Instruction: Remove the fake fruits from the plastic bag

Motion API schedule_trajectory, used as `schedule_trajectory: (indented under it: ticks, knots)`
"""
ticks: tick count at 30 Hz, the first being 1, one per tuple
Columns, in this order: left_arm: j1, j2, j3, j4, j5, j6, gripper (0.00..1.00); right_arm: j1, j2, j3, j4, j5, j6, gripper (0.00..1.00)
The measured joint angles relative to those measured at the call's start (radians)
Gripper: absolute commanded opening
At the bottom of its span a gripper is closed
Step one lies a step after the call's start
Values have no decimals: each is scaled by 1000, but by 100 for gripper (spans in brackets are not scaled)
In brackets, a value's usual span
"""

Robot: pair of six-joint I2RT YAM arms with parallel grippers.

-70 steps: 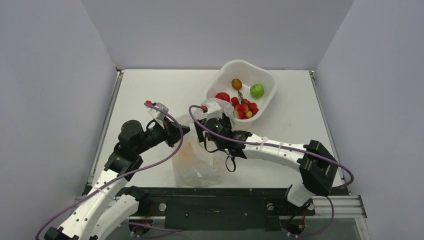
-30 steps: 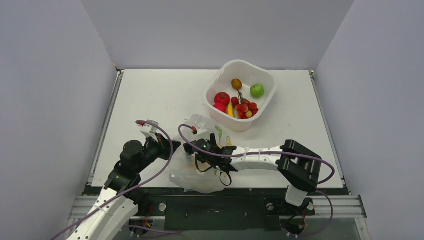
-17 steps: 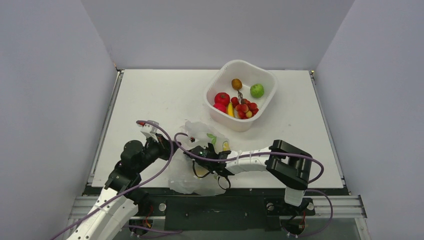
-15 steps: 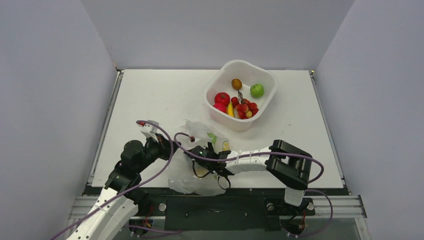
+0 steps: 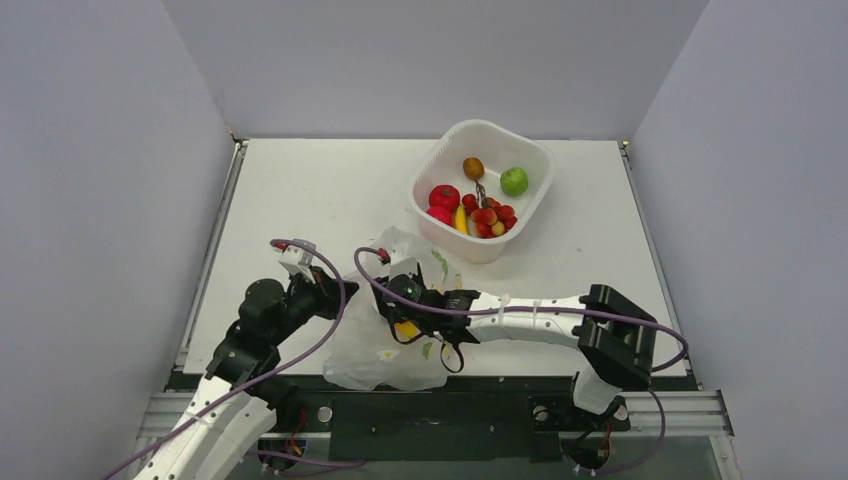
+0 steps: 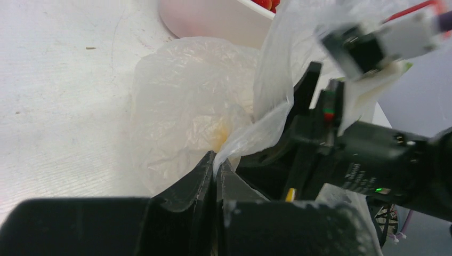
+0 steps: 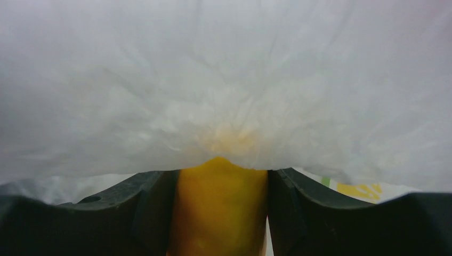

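The plastic bag (image 5: pixel 375 355) lies crumpled near the table's front edge. My left gripper (image 5: pixel 338 292) is shut on a fold of the bag's rim (image 6: pixel 256 133), with the jaws pressed together on the film (image 6: pixel 215 160). My right gripper (image 5: pixel 404 318) sits at the bag's mouth, shut on the orange-yellow mango-like fruit (image 5: pixel 407 329). In the right wrist view that fruit (image 7: pixel 221 213) fills the gap between the jaws (image 7: pixel 221 174), and the bag's film (image 7: pixel 224 80) covers everything ahead. A red round fruit (image 5: pixel 445 196) and a bunch of red grapes (image 5: pixel 488 218) lie in the tub.
The white rigid tub (image 5: pixel 520 139) stands at the back right and also holds a green apple (image 5: pixel 514 181) and a small brown oval fruit (image 5: pixel 473 167). My right wrist (image 6: pixel 368 160) is close beside the left gripper. Grey walls enclose the table.
My right gripper has moved lower and toward the front edge at the bag's mouth, and the orange-yellow fruit now shows in it. The bag has slumped toward the front edge. My left arm has hardly moved.
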Motion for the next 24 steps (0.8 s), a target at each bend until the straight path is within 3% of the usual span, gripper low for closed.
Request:
schedule_trajectory:
  ticks: [3,12,19,24]
  knots:
    - [0,-10,10,-9,-11,7,0,0,-56,42,0,30,-34,0]
    - [1,-71,10,-46,-31,10,0,0,-201,59,42,56,-118,0]
    - [1,-61,10,-48,-39,-1,0,-1,-315,5,183,-74,-150,0]
    - [1,5,3,25,27,-68,0,-1,-320,2,282,-141,-184,0]
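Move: The mango is already gripped in the right hand, inside the bag. The white basket's middle lies about 26 cm ahead of that hand, 19 cm to its right and 4 cm below; in it the banana is about 19 cm ahead and 15 cm right of the hand. The bag rim in the left fingers is some 8 cm left of the right hand and 10 cm above. From the left hand the basket is about 25 cm ahead, 27 cm right and 14 cm below. The mango, still pinched in the right fingers, goes almost straight up about 20 cm from inside the bag, past the left fingertips, drifting slightly left at the end. On the way the right wrist rolls its left side up and lifts its fingertips, some 30 degrees in all. The left hand stays nearly in place, fingers shut, keeping hold of the bag rim. ##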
